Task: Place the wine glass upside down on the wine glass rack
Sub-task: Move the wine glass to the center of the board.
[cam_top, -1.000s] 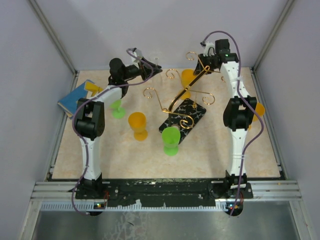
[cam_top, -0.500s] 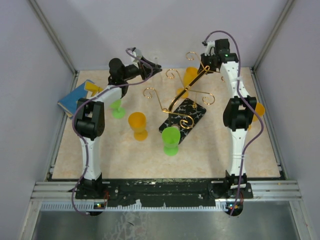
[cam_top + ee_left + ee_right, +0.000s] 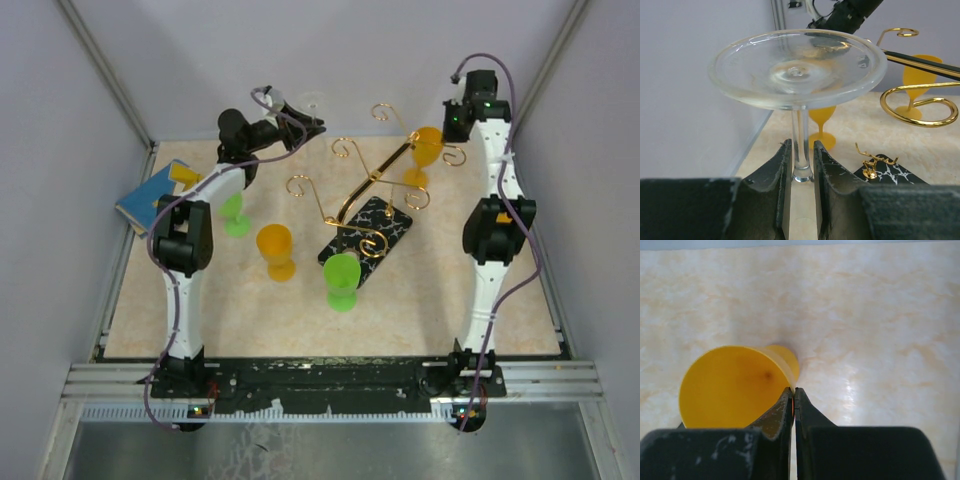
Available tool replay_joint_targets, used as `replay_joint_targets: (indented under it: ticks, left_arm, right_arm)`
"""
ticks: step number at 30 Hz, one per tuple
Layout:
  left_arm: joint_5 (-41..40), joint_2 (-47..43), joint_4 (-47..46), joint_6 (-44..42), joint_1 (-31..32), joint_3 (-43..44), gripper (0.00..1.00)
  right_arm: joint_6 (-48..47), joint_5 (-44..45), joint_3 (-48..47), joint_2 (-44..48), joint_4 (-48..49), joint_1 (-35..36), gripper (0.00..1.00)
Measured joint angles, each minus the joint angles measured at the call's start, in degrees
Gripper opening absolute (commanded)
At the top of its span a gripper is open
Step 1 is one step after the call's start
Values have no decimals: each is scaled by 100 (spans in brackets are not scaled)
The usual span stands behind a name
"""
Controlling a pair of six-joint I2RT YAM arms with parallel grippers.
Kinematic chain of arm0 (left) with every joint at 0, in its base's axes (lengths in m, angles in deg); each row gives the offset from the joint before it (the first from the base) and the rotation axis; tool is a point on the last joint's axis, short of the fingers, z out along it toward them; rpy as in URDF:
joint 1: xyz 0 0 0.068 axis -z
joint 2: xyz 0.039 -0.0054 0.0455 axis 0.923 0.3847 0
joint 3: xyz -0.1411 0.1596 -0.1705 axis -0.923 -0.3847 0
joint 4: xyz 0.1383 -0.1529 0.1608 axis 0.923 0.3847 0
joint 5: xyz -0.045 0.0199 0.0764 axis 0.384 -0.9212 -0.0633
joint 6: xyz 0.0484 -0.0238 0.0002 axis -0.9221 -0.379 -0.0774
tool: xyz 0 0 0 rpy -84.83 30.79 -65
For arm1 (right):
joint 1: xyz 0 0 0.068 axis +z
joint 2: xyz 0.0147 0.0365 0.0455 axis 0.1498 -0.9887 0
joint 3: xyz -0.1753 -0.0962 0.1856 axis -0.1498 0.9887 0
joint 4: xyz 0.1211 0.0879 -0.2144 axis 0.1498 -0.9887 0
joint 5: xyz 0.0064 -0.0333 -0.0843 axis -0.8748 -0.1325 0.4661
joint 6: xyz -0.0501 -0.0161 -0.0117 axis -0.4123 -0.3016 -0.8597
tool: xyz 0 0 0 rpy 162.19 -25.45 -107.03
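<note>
My left gripper (image 3: 303, 126) is raised at the back left and shut on the stem of a clear wine glass (image 3: 314, 100). In the left wrist view the stem stands between the fingers (image 3: 781, 165), and the glass's flat round foot (image 3: 797, 67) points away from them; the bowl does not show. The wine glass rack (image 3: 368, 185), gold scrolled wire on a black marbled base (image 3: 372, 225), stands mid-table to the right of it. My right gripper (image 3: 448, 128) is at the back right, shut on the rim of an orange goblet (image 3: 730, 385).
On the table stand an orange goblet (image 3: 275, 250) and two green goblets (image 3: 342, 280) (image 3: 235, 218). A blue box (image 3: 150, 195) lies at the left edge. Grey walls enclose the table on three sides. A gold rack arm (image 3: 920, 97) curls just right of the held glass.
My right gripper has closed on the orange goblet's rim and carried it from behind the rack to the right. The left gripper with the clear glass has risen slightly.
</note>
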State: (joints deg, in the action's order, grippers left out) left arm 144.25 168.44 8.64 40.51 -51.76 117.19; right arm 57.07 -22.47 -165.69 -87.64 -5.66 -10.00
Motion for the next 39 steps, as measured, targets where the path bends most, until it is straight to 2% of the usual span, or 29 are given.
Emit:
replay_joint_targets:
  ticks: [7,14,23,24,28,30,37,39]
  left_arm:
    - [0,81,61,-2,2,22,0]
    - [0,81,61,-2,2,24,0]
    - [0,81,66,-2,2,24,0]
    - [2,81,63,-2,2,24,0]
    - [0,81,68,-4,4,24,0]
    - [0,81,68,-4,4,24,0]
    - [-4,81,79,-7,15,24,0]
    - [-4,81,90,-9,15,24,0]
  right_arm:
    - [-48,767,0,457,-345,-308,0]
    - [-105,1045,81,551,-555,-328,0]
    - [-85,931,1287,820,17,-332,0]
    - [-83,938,1362,874,50,-339,2]
    - [-79,935,1478,962,127,-339,23]
    - [-101,940,1515,964,144,-339,29]
    - [-157,931,1652,994,227,-334,34]
    - [-155,914,1659,1036,223,-334,39]
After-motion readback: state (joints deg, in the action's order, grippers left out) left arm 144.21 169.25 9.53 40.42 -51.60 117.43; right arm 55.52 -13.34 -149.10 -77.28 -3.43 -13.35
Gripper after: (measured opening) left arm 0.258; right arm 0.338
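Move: My right hand already pinches the right rim of an orange glass, its middle about 4 cm to my left, 1 cm back and 6 cm below. The bare spot it goes to lies some 5 cm back, 2 cm left and 13 cm below. The rack's black board sits roughly 20 cm back and 19 cm left, 13 cm lower. From my left hand the orange glass is about 28 cm right, 3 cm farther out and 16 cm lower. Keeping my right fingers pinched on the orange glass's rim, I swing to the right about 6 cm while rising some 4 cm and drawing back, with a slight clockwise turn. Then I ease farther back and lower about 5 cm to the table, and open my fingers around the rim. My left hand keeps the clear wine glass upside down by its stem. ##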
